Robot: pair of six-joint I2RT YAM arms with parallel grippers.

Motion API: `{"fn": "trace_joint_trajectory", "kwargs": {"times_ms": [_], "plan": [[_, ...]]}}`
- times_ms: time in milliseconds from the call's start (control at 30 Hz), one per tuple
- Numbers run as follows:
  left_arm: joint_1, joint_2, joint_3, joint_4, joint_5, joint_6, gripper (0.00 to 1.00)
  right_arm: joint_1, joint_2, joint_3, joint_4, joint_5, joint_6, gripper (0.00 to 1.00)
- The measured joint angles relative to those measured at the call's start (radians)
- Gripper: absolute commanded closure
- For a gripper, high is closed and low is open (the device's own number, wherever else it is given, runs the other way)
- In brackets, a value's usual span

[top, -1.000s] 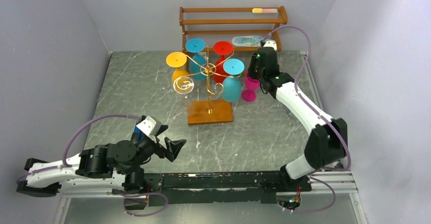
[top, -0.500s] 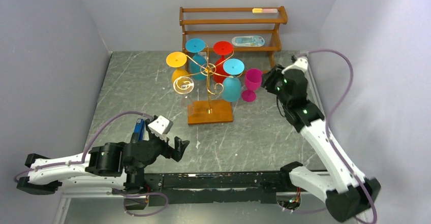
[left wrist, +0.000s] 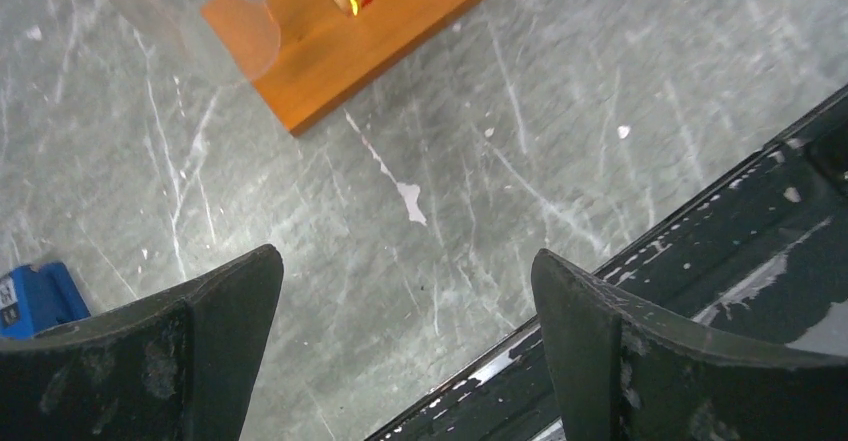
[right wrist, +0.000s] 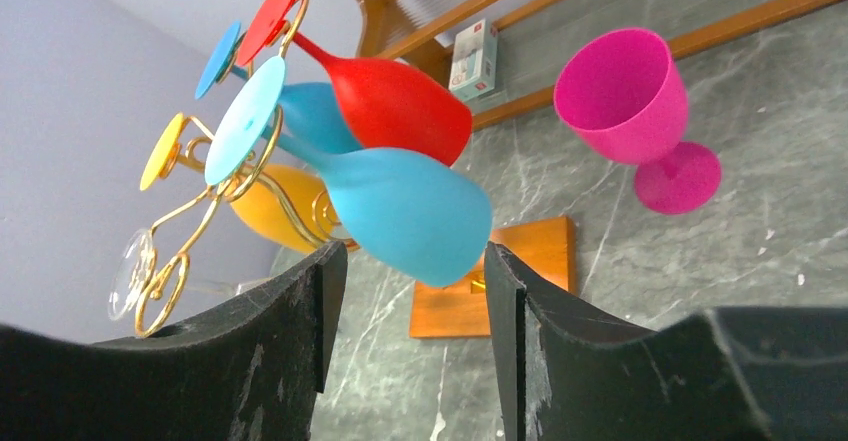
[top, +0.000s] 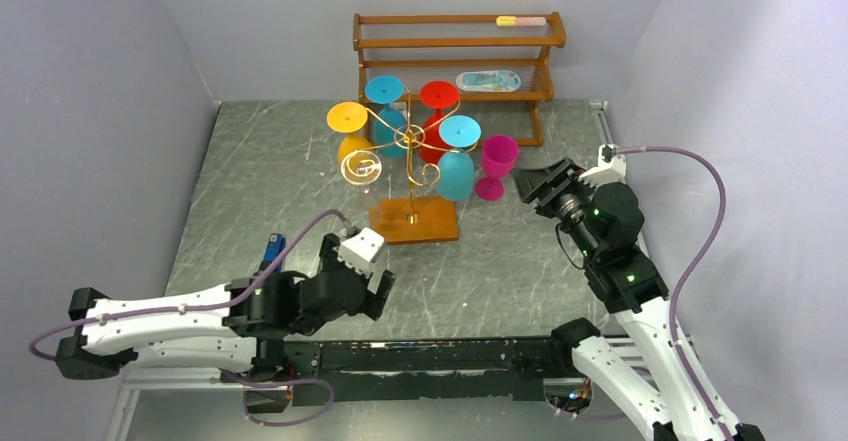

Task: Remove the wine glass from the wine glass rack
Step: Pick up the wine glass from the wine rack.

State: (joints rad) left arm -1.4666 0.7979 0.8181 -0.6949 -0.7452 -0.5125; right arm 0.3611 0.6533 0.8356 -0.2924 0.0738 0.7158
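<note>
The wine glass rack [top: 410,176] is a gold pole with scroll arms on a wooden base [top: 413,221]. Yellow, blue, red, light-blue and clear glasses hang from it upside down. A pink wine glass [top: 497,166] stands upright on the table just right of the rack, touching nothing. My right gripper [top: 524,183] is open, a little right of the pink glass and apart from it. In the right wrist view its jaws [right wrist: 410,261] frame the hanging light-blue glass [right wrist: 400,211], with the pink glass [right wrist: 630,101] at upper right. My left gripper [top: 380,289] hangs open and empty near the rack base [left wrist: 350,31].
A three-tier brown wooden shelf [top: 455,46] stands against the back wall with a packet [top: 487,80] on its middle tier. A small blue object [top: 273,248] lies on the table by the left arm. The black mounting rail [top: 420,356] runs along the near edge.
My right gripper let go of the pink glass, opened and drew back to the right; the glass stays standing. The left arm moved down and slightly right.
</note>
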Motion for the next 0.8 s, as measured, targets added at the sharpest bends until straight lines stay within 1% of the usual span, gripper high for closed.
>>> {"fn": "trace_joint_trajectory", "kwargs": {"times_ms": [67, 133, 200, 267, 333, 500, 567, 667, 800], "plan": [[0.053, 0.029, -0.023, 0.021, 0.056, 0.006, 0.01, 0.000, 0.002, 0.000, -0.004, -0.027, 0.008, 0.43], [0.137, 0.039, -0.040, 0.029, 0.118, 0.009, 0.01, 0.000, 0.007, 0.002, -0.008, -0.056, 0.013, 0.43], [0.258, 0.034, -0.051, 0.033, 0.203, 0.008, 0.01, 0.000, 0.016, 0.008, -0.014, -0.084, 0.015, 0.43], [0.360, -0.004, -0.066, 0.042, 0.266, 0.001, 0.01, 0.000, 0.024, 0.012, -0.018, -0.102, 0.016, 0.43], [0.420, -0.074, -0.080, 0.037, 0.291, -0.022, 0.01, 0.000, 0.025, 0.012, -0.026, -0.114, 0.016, 0.43], [0.445, -0.300, -0.066, 0.002, 0.269, -0.108, 0.01, 0.000, 0.023, 0.012, -0.028, -0.120, 0.016, 0.42], [0.445, -0.336, -0.020, -0.016, 0.243, -0.126, 0.01, 0.000, 0.023, 0.012, -0.027, -0.124, 0.016, 0.43], [0.438, -0.312, 0.062, -0.021, 0.218, -0.129, 0.01, 0.000, 0.027, 0.012, -0.025, -0.138, 0.020, 0.43], [0.404, -0.191, 0.213, -0.030, 0.175, -0.104, 0.01, 0.000, 0.040, 0.012, -0.019, -0.161, 0.024, 0.42]]}}
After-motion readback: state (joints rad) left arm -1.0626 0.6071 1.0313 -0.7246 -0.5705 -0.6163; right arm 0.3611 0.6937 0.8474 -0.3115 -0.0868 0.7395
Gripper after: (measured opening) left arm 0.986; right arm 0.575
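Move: From the left gripper the clear wine glass hanging upside down is about 13 cm ahead, 1 cm left and 6 cm up; the yellow glass hangs some 10 cm beyond it and 3 cm farther left. For the right gripper the light-blue glass is about 7 cm ahead, 12 cm left and 5 cm below. Beyond that, 7 cm farther out and 4 cm left of it, hangs the red one; the pink glass stands about 15 cm ahead of the gripper, 4 cm left and 22 cm down. Bring the left gripper, fingers kept wide open, forward in a shallow dip, then swing it up and left towards the hanging clear glass, ending about 11 cm higher; roll its left side down some 25 degrees while turning it counter-clockwise. Meanwhile ease the half-open right gripper about 3 cm left towards the light-blue glass, turning slightly counter-clockwise. ##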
